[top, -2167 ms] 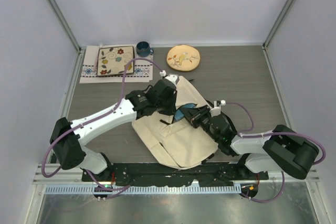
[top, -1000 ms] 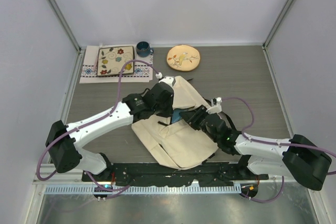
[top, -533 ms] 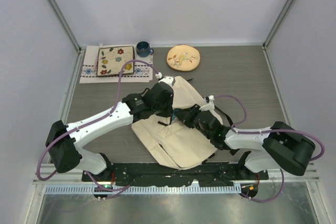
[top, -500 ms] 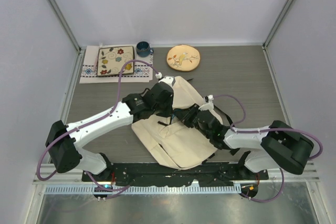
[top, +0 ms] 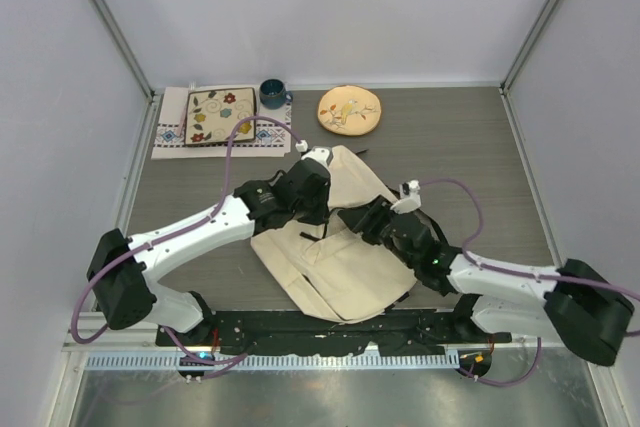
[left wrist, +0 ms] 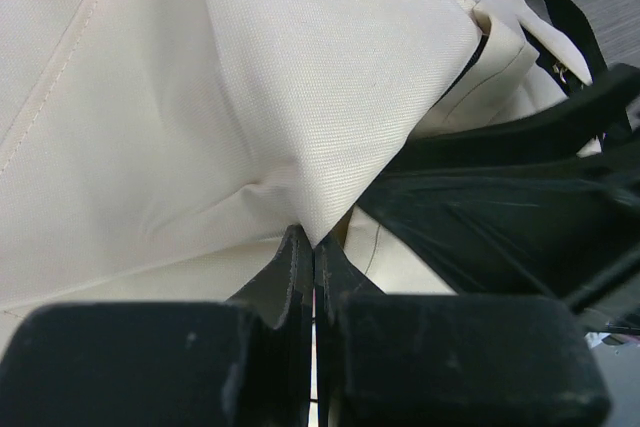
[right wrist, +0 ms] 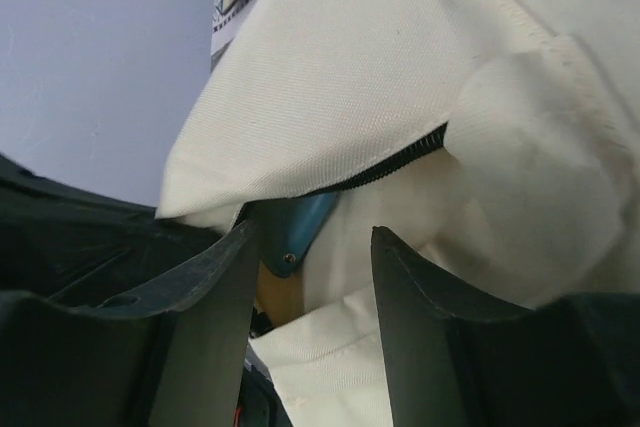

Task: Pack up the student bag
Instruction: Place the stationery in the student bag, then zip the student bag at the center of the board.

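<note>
The cream student bag [top: 335, 257] lies mid-table with black straps on its right. My left gripper [top: 322, 215] is shut on a fold of the bag's upper flap [left wrist: 330, 97] and holds it up at the opening. My right gripper [top: 358, 219] is open right at the bag's mouth, its jaws spread on either side of a blue object [right wrist: 300, 230] tucked under the zipper edge [right wrist: 400, 159], not gripping it. The bag's cream fabric also fills the right wrist view [right wrist: 380, 67].
At the back left a floral square plate [top: 219, 115] sits on a patterned cloth [top: 172, 131], with a dark blue mug [top: 272, 93] beside it. A round yellowish floral plate [top: 349, 109] stands at the back middle. White walls enclose the table.
My right gripper pushed further left into the bag's opening, then drew back slightly to the right. The blue object seen earlier at the opening now sits under the flap. My left gripper keeps holding the flap.
</note>
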Controlling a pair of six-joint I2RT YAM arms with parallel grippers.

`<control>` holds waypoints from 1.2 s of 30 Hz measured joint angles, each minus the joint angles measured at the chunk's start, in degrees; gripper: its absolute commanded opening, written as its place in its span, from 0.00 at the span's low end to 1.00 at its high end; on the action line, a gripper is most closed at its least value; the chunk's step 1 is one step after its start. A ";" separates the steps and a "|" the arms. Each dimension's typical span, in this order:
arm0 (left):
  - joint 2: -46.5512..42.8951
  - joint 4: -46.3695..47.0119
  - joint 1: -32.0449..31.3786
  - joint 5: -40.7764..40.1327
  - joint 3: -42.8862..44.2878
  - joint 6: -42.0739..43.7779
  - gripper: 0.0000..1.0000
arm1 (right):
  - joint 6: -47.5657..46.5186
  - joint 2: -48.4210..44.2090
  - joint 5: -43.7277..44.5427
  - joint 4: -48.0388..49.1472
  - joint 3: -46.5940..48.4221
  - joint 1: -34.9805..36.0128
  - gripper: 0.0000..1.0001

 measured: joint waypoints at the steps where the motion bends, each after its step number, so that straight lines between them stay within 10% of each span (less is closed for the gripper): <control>1: 0.04 0.07 0.00 0.04 -0.09 -0.15 0.01 | -0.50 -3.48 0.70 -2.16 -0.85 0.00 0.55; 5: 0.74 0.61 0.07 0.48 -0.15 -0.35 0.07 | -1.88 -14.99 3.43 -9.73 -3.10 -0.15 0.55; 10: 2.54 2.21 0.17 4.15 -0.15 0.20 0.57 | -3.28 -26.25 7.61 -21.14 -3.30 -0.22 0.55; 18: 4.66 3.10 0.20 14.10 -1.42 2.89 0.88 | -6.34 -36.83 14.38 -37.46 -0.59 -0.26 0.56; 36: -26.21 -4.48 -0.17 -7.26 -16.68 -11.69 1.00 | -11.28 -33.24 11.72 -44.02 3.48 -0.26 0.56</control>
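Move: The lip of the student bag's opening is already pinched in the left fingers; from the right hand it stands about 6 cm to the left, 1 cm ahead and about 1 cm higher. The blue stationery shows inside the opening, some 5 cm ahead of the right hand, 4 cm to its left and 3 cm lower. The black zip tab lies around 4 cm back, 3 cm left and 6 cm below the left hand. The pinched lip of the bag is let go as the left hand sinks about 3 cm, drawing back and slightly right while its fingers spread wide; then that hand rises and swings some 11 cm left, turning counter-clockwise. The right hand, empty and half open, withdraws about 10 cm to the right, slightly back and up, rolling its left side down nearly 20 degrees. ##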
